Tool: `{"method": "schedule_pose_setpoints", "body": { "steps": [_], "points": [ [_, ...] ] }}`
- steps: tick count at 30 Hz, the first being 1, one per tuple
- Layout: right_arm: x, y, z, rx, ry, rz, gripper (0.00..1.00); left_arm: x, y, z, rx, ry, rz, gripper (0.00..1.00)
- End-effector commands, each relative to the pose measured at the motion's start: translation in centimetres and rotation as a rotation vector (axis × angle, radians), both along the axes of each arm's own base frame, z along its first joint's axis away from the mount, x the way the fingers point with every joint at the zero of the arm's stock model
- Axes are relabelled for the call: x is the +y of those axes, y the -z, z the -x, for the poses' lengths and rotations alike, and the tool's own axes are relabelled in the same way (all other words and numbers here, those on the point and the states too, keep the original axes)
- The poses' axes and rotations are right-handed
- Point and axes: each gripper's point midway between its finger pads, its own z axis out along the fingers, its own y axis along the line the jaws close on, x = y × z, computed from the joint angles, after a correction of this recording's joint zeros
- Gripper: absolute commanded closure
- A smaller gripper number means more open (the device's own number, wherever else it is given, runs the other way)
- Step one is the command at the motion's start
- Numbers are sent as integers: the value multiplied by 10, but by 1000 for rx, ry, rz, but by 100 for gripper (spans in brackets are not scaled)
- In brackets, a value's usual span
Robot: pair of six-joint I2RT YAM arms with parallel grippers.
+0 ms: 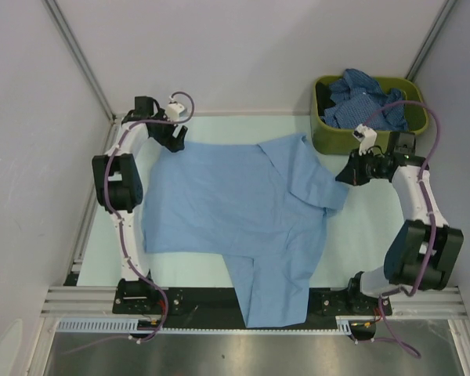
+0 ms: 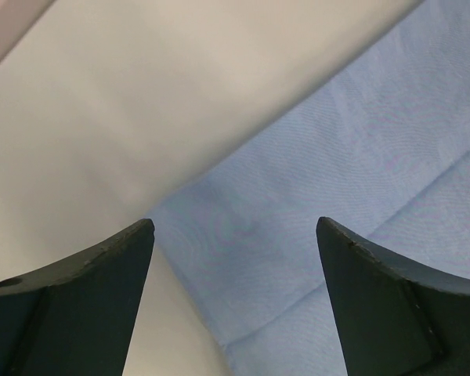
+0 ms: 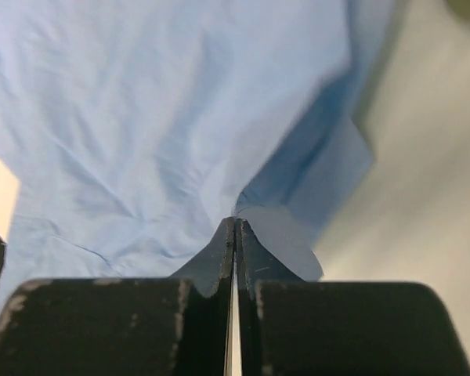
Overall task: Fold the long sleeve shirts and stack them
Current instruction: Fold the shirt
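Note:
A light blue long sleeve shirt (image 1: 235, 211) lies spread flat across the table, one part hanging over the near edge. My left gripper (image 1: 175, 139) stands open at the shirt's far left corner. In the left wrist view that corner (image 2: 360, 180) lies between and beyond the wide-apart fingers of the left gripper (image 2: 235, 223). My right gripper (image 1: 343, 176) is at the shirt's right edge. It is shut (image 3: 236, 221), with the cloth (image 3: 141, 117) gathered in creases at its tips. Darker blue patterned shirts (image 1: 364, 98) are heaped in the bin.
An olive-green bin (image 1: 329, 145) stands at the far right corner, just behind my right arm. Pale table surface (image 1: 360, 227) shows right of the shirt and along the far edge. Grey walls close in on both sides.

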Motion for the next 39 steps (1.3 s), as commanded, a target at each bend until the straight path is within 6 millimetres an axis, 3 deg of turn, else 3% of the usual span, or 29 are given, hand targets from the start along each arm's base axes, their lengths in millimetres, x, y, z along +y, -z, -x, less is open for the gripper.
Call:
{"method": "schedule_pose_setpoints", "body": {
  "steps": [1, 8, 16, 21, 25, 27, 28, 30, 39],
  "points": [
    [31, -71, 10, -112, -49, -108, 100, -2, -21, -25, -111, 45, 18, 10],
    [57, -142, 7, -246, -23, -222, 100, 8, -8, -40, -149, 62, -49, 19],
    [83, -200, 8, -351, -32, -303, 100, 11, 12, -50, -155, 82, -86, 21],
    [92, -242, 5, -433, -28, -355, 100, 10, 10, -58, -176, 87, -89, 21],
    [105, -265, 8, -492, -39, -393, 100, 11, 12, -58, -175, 104, -100, 25],
    [107, -270, 8, -505, -37, -397, 100, 12, 13, -59, -180, 112, -111, 26],
    [117, -271, 12, -503, -62, -402, 100, 14, 15, -59, -179, 109, -119, 27],
    [122, -274, 14, -505, -74, -412, 100, 14, 17, -58, -178, 122, -133, 33],
    [138, -296, 28, -544, -119, -417, 100, 6, 10, -43, -159, 205, -120, 76]
  ]
}}
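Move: The left hand, open, has the shirt's far-left corner about 4 cm ahead, 1 cm left and 5 cm below; the left table edge is some 17 cm to its left, level with it. The right hand already pinches the raised right flap. From it, the shirt's middle lies roughly 24 cm left, 3 cm ahead and 13 cm lower, and the green bin about 30 cm ahead and 9 cm right. Upward by some 25 cm and about 14 cm left goes the right hand, shut on the flap, drawing it off the table towards and above the shirt's body while its fingers tip up some 35 degrees towards level. Meanwhile the left hand eases forward, then also down, to the far-left corner, its jaws closing from wide to partly open around the shirt's edge. ##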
